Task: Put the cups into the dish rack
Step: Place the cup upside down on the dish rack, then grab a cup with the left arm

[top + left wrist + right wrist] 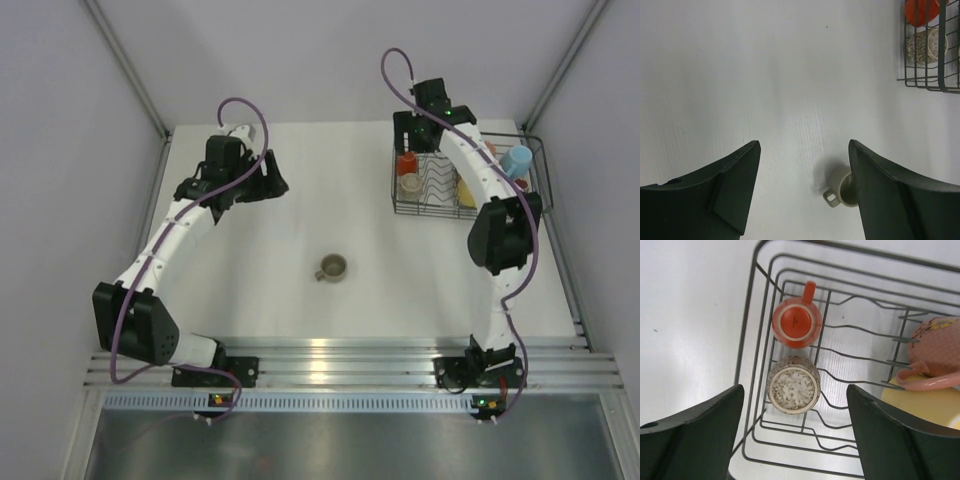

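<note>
One grey-olive cup (332,267) stands upright on the table's middle; in the left wrist view this cup (841,186) is partly hidden behind my right finger. My left gripper (274,181) hangs open and empty at the back left, well away from it. The black wire dish rack (432,210) sits at the back right. My right gripper (796,390) is open above the rack's left end, its fingers wide of an upside-down speckled cup (793,391). An orange cup (796,322), a pink cup (937,352) and a yellow cup (927,407) also sit in the rack (747,365).
A light blue cup (517,160) shows at the rack's right end, beside my right arm's elbow (503,235). The arm lies across the rack's middle. Metal rails (330,360) run along the near table edge, and grey walls close off the back and sides.
</note>
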`<action>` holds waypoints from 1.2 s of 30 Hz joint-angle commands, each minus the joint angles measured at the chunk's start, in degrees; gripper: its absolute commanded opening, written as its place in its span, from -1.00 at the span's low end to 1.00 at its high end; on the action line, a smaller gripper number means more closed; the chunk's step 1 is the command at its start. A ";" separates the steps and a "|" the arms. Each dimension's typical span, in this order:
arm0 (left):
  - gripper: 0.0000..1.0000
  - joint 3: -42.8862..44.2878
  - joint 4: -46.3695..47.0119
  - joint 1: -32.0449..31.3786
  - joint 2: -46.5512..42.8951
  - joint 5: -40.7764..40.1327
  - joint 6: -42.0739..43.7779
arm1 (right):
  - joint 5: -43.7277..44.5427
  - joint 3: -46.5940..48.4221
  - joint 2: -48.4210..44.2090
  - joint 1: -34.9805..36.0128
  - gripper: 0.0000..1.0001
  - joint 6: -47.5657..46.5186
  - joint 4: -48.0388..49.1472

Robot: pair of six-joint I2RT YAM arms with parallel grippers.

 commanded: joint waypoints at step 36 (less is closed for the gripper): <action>0.43 -12.55 3.06 -22.69 5.42 -2.90 5.37 | -2.14 -34.73 -37.90 -0.63 0.65 7.78 13.80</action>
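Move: The grey cup stands alone on the table, about 14 cm back and 13 cm right of the left hand, roughly 18 cm below it. The speckled cup in the rack is some 8 cm ahead and 36 cm right of that hand; the orange cup stands about 6 cm beyond the speckled one. From the right hand, the orange cup is directly below by some 10 cm, and the grey cup about 29 cm back and 23 cm left. Empty and open, the left hand heads for the grey cup, swinging back and right by about 10 cm each, then mostly sinking to end 11 cm lower, turning some 25 degrees clockwise and tipping down without touching the cup. The right hand, also open, climbs clear of the orange cup, then draws back over the rack's near side about 11 cm, dipping partway down again. ##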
